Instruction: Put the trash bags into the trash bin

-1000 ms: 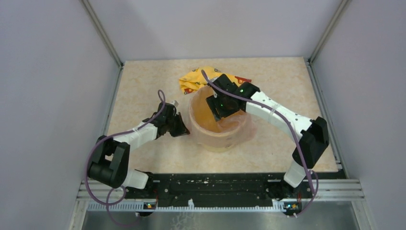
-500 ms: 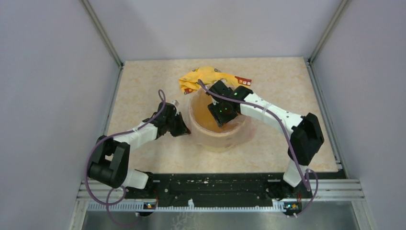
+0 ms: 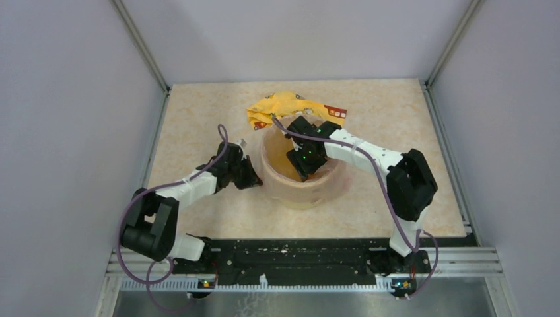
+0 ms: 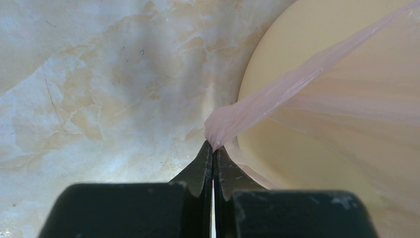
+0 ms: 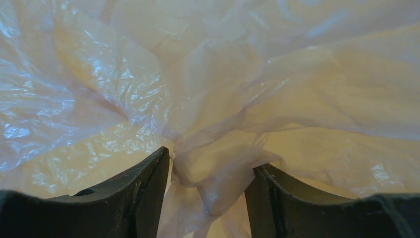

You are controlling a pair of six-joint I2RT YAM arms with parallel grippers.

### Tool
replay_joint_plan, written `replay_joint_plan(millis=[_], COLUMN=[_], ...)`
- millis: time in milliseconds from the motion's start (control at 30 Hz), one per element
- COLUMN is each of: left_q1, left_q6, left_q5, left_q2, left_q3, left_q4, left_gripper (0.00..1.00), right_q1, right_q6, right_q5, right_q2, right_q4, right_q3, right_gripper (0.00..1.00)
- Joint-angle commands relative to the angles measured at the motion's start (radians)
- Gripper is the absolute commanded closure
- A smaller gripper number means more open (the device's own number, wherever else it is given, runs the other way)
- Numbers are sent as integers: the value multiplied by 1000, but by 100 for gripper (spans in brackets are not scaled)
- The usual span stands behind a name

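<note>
The pale yellow trash bin (image 3: 310,195) stands mid-table with the thin pink trash bag (image 3: 338,179) draped in and over it. My left gripper (image 3: 255,177) is at the bin's left side, shut on a stretched edge of the bag (image 4: 257,101) just outside the bin wall (image 4: 317,163). My right gripper (image 3: 304,164) reaches down into the bin. In the right wrist view its gripper (image 5: 210,166) is open, with a bunched fold of the bag (image 5: 218,173) between the fingers (image 5: 148,186). The bin's inside is covered by crinkled bag.
A crumpled yellow printed wrapper (image 3: 285,105) lies just behind the bin, close to the right arm's wrist. Grey walls enclose the table on three sides. Marbled beige tabletop (image 4: 99,89) shows left of the bin.
My right arm has pushed further down into the bin, and the bag hanging on the bin's right side has drawn in. My left gripper has stayed put, still gripping the bag edge.
</note>
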Motion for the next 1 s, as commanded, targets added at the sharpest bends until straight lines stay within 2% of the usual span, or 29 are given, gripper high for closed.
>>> replay_joint_plan(millis=[0, 133, 333, 600, 967], left_q1=[-3, -4, -4, -5, -5], left_q6=[-16, -31, -41, -50, -46], left_q5=[12, 23, 34, 43, 42], left_q2=[-36, -45, -58, -67, -81], left_q3=[-16, -34, -44, -48, -46], left_q4=[64, 91, 106, 115, 103], left_gripper=[100, 100, 100, 100, 98], right_q1=[-15, -17, -17, -14, -6], right_q6=[-18, -22, -21, 10, 40], right_q5=[-34, -33, -35, 42, 69], right_q2=[22, 32, 45, 35, 36], right_q4=[9, 4, 32, 130, 237], right_q3=[24, 23, -5, -85, -196], right_gripper=[42, 37, 34, 26, 23])
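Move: The right hand is already inside the upright trash bin; the bin's middle is about 4 cm ahead and 1 cm to its left, roughly level in height. The bottom it presses towards lies about 7 cm below, some 2 cm ahead. The yellow bag lies flat some 20 cm ahead, 1 cm left and 9 cm down. From the left hand, which pinches the pink bag's edge, the bin's middle is about 4 cm ahead, 11 cm right, 5 cm higher. Its fingers still against the pink film, the right hand presses the bag down inside the bin, sinking about 5 cm with a short pause early on and easing some 1 cm to its right; its fingers spread from half open to about three quarters. The left hand keeps its pinch on the bag's edge beside the bin and rises about 1 cm. ##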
